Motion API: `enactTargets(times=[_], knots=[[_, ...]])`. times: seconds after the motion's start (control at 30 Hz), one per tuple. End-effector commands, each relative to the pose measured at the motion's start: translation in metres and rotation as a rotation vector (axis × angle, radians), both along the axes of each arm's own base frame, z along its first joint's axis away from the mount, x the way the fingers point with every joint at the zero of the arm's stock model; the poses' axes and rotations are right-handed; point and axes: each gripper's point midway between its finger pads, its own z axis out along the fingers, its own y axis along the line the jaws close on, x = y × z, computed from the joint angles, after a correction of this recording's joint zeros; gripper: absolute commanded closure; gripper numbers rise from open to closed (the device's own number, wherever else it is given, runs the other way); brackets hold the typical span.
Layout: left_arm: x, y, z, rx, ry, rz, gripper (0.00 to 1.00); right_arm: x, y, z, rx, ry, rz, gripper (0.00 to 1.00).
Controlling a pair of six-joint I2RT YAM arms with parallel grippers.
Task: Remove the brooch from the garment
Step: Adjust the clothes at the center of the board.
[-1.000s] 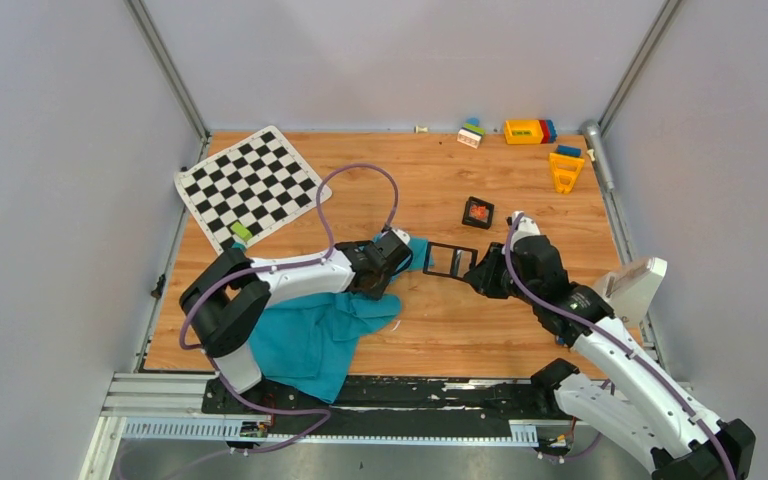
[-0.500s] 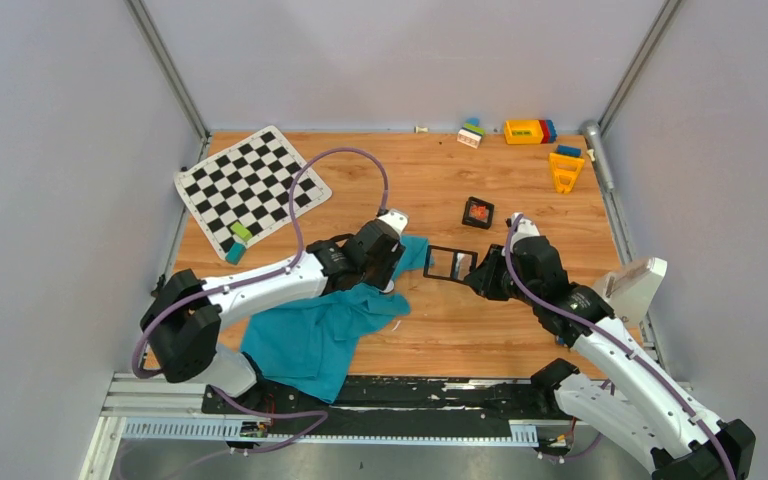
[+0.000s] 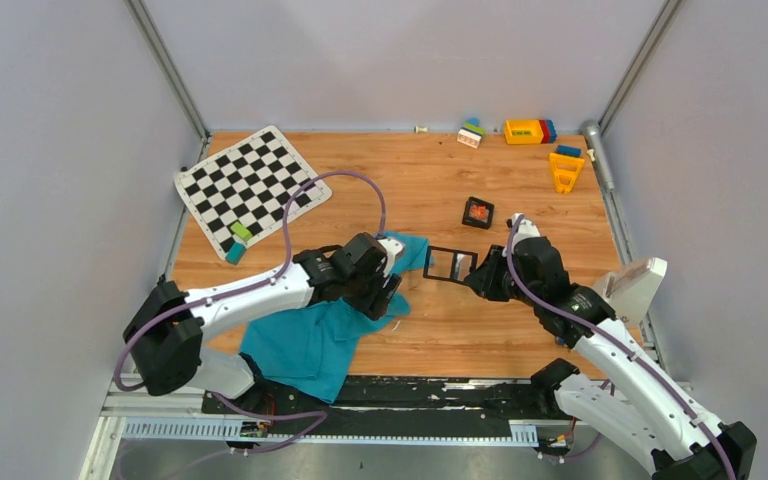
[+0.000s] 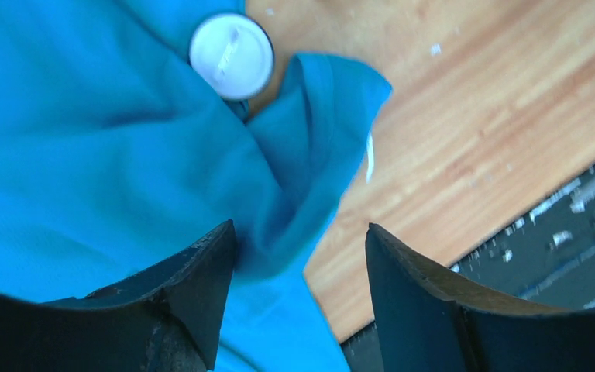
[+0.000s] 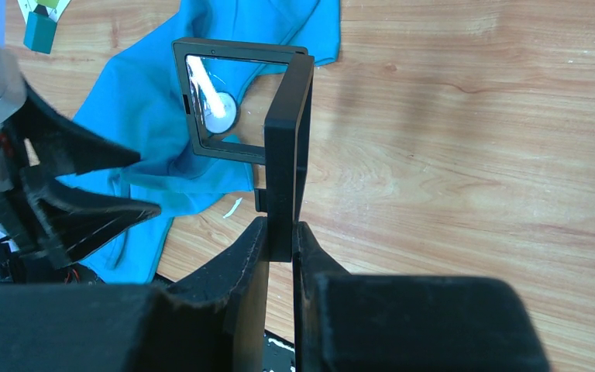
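Observation:
The teal-blue garment (image 3: pixel 310 335) lies crumpled at the near left of the table. A round white brooch (image 4: pixel 231 56) sits on it near a folded corner; it also shows through the clear box window in the right wrist view (image 5: pixel 219 114). My left gripper (image 3: pixel 387 288) hovers over that fold, open and empty, with fabric between its jaws (image 4: pixel 300 232). My right gripper (image 5: pixel 280 232) is shut on the edge of an open black hinged box (image 5: pixel 287 139), held just right of the garment (image 5: pixel 147 116). The box also shows in the top view (image 3: pixel 450 262).
A black-and-white checkered mat (image 3: pixel 250 185) lies at the back left, with small green and teal blocks (image 3: pixel 238 240) at its near corner. A second black box (image 3: pixel 477 212) holds something red. Toy blocks (image 3: pixel 528 131) line the back right. A white object (image 3: pixel 632 285) sits at the right edge.
My left arm has drawn back toward the near left, carrying its gripper from the garment's far corner to over the fold. The garment shifted slightly. The right arm and box have not moved.

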Motion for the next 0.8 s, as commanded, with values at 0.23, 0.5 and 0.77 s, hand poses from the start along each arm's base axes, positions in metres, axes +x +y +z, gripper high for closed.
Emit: enactTargets(times=[0.23,0.5,0.77], knots=[[0.005,0.093,0.000,0.471,-0.030,0.244,1.00,-0.002,0.006,0.021,0.078,-0.036,0.004,1.00],[0.039,0.165,0.055,0.685,-0.226,0.545,1.00,-0.005,0.003,0.019,0.083,-0.029,-0.019,1.00],[0.092,0.202,0.069,0.749,-0.347,0.677,0.99,0.000,-0.004,0.006,0.057,0.044,-0.104,1.00]])
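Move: The raised garment fold that the left fingers will pinch lies about 4 cm to their left, 1 cm back and 3 cm below. The brooch, a pale disc, is some 4 cm ahead and 6 cm down, with a small white strip roughly 2 cm back and 3 cm right. The teal block stands about 27 cm left and 10 cm ahead. From the right hand the fold is some 19 cm left, 5 cm back and 11 cm below. The garment's raised fold is pinched as the left hand sweeps left and dips slightly, its open fingers shutting fully. It then drags the cloth on left, away from the brooch and towards the teal block, about 18 cm altogether, bearing forward and rising late. The hand rolls its left side up some 40 degrees, also turning counter-clockwise. The right hand keeps its hold on the black frame. ##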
